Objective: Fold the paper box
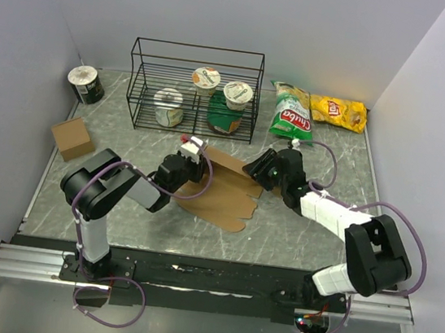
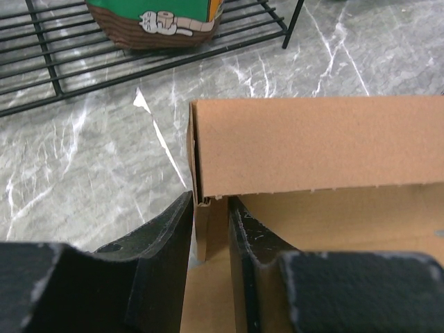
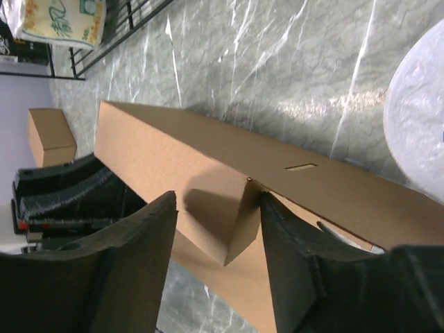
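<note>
The paper box (image 1: 223, 193) is a brown die-cut cardboard sheet lying mid-table, its far long panel (image 2: 319, 146) folded up. My left gripper (image 1: 194, 150) is at the sheet's far left corner. In the left wrist view its jaws (image 2: 210, 205) are pressed on both sides of a small upright end flap (image 2: 211, 225). My right gripper (image 1: 256, 169) is at the far right corner. Its jaws (image 3: 218, 201) stand wide around a bent flap (image 3: 239, 222) of the raised panel (image 3: 173, 149); the right finger (image 3: 277, 229) touches the flap and the left finger (image 3: 149, 229) stays apart.
A black wire rack (image 1: 193, 89) with several cups and a green jar stands just behind the sheet. A small cube-like cardboard box (image 1: 72, 138) sits at the left and a dark can (image 1: 86, 84) in the back left corner. Two chip bags (image 1: 291, 114) (image 1: 338, 111) lie at the back right.
</note>
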You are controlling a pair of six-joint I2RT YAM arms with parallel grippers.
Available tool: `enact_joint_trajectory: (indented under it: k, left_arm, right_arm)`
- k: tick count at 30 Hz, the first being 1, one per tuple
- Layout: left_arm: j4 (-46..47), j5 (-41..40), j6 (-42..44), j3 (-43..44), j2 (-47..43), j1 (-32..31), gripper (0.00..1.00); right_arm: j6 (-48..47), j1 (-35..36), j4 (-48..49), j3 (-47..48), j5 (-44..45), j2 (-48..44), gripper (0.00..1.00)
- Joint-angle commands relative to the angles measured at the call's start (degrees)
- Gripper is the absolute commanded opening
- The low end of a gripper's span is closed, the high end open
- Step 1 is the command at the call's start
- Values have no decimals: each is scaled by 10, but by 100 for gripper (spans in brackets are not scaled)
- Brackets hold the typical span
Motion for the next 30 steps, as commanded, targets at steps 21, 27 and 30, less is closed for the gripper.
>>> enact_joint_trajectory:
  k: [21, 27, 30]
  left_arm:
    - [-53, 26, -57, -94, -162, -11, 79]
    - [-97, 49, -62, -105, -220, 1, 89]
    - [-97, 49, -75, -106, -204, 21, 90]
  right_arm:
    - [-16, -37, 70, 20, -74, 56, 31]
    - [-26, -33, 77, 45, -90, 86, 33]
    - [-32, -32, 72, 64, -103, 100, 38]
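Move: Right at the right hand's fingertips, about 1 cm farther out and a touch lower, is the right corner of the paper box's folded far wall. The yogurt cup stands roughly 9 cm to this hand's right and 2 cm farther out; the rack's near right foot lies some 11 cm straight ahead, at table level. The left hand still pinches the wall's left corner, about 1 cm ahead of its hand point; the right corner is around 11 cm to its right, 1 cm farther out. Handing the wall over: the right fingers close from half open onto its right corner and pinch it, while that hand eases about 2 cm forward and finally 1 cm left. The left fingers open wide and let go of the left corner; that hand draws back, then also climbs, about 5 cm each way, with a slight shift left. ##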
